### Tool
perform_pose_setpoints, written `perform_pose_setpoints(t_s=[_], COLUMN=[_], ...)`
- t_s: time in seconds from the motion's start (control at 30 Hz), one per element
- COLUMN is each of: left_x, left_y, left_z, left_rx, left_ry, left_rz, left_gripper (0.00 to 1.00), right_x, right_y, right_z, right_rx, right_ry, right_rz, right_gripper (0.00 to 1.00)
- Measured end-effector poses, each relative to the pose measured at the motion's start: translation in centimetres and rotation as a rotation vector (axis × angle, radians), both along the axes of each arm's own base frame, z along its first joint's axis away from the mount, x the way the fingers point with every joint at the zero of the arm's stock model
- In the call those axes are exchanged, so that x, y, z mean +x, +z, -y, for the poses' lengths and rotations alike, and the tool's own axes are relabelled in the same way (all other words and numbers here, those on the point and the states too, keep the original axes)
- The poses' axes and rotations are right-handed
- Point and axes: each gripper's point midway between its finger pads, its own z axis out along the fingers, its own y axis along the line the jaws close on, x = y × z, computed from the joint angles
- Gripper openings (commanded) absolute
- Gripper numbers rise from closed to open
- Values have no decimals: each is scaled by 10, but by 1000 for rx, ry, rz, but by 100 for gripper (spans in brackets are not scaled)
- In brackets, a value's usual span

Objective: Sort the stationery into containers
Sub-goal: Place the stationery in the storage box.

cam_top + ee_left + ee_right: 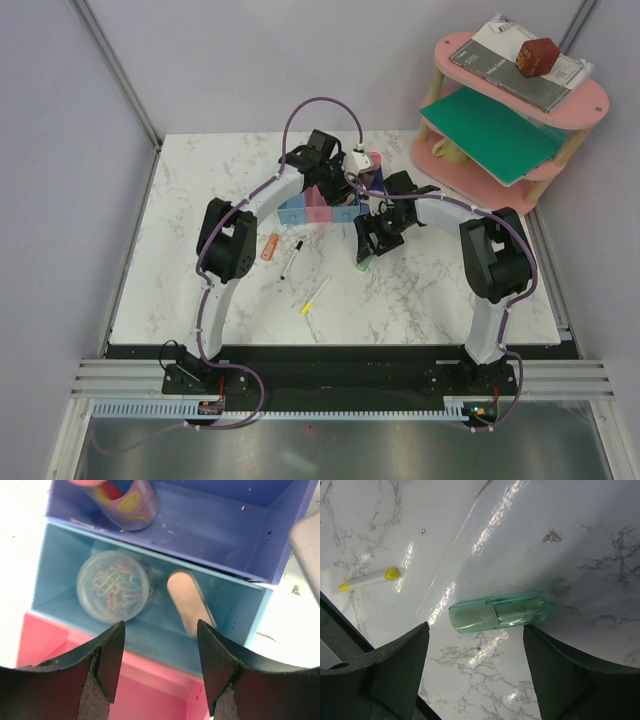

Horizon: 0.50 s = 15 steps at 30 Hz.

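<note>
The containers (300, 208) stand in a row mid-table. My left gripper (160, 630) hovers open and empty over the edge between the light blue bin (235, 605) and the pink bin (45, 635). A pink eraser (189, 602) lies in the light blue bin beside a clear round box of paper clips (114, 586). On the marble, a pale green highlighter (497, 611) lies just beyond my right gripper (475, 627), which is open and apart from it. An orange highlighter (270, 247), a black-white pen (292, 258) and a yellow-white pen (314, 297) lie on the table.
The periwinkle bin (225, 535) holds a colourful striped roll (127, 500). A pink round shelf (510, 100) with books stands at the back right, off the table's corner. Both arms crowd around the bins. The table's front edge runs along the arm bases.
</note>
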Motion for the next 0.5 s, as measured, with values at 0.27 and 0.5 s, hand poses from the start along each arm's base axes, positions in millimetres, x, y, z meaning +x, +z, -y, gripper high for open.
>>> perform_pose_setpoints(t_s=[0.27, 0.5], left_x=[-12, -50], left_y=[67, 145], left_z=[0, -19], left_rx=[-88, -147], left_ry=[33, 42], left_rz=[42, 142], left_gripper=[70, 71], right_x=[17, 36], right_y=[1, -2], right_z=[-9, -16], right_rx=[16, -39], right_ry=[-60, -77], right_rz=[29, 132], right_gripper=[85, 82])
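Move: The green stick lies almost directly beneath the right hand, about 1 cm to its left and 2 cm below. The yellow-capped pen is about 11 cm left and 8 cm back, and the black marker about 16 cm left and level with this hand. The storage box's middle is some 16 cm ahead and 10 cm left. From the left hand, which is over the box, the green stick lies roughly 17 cm back, 7 cm right and 7 cm down. The green stick's far end, already against one open right finger, is pushed along the table as the right hand slides forward about 3.5 cm and slightly left towards the storage box, staying low, its fingertips tilting forward some 10 degrees and its fingers kept wide. Meanwhile the left hand, still open and empty, climbs about 15 cm off the box, then also draws back 5 cm. ##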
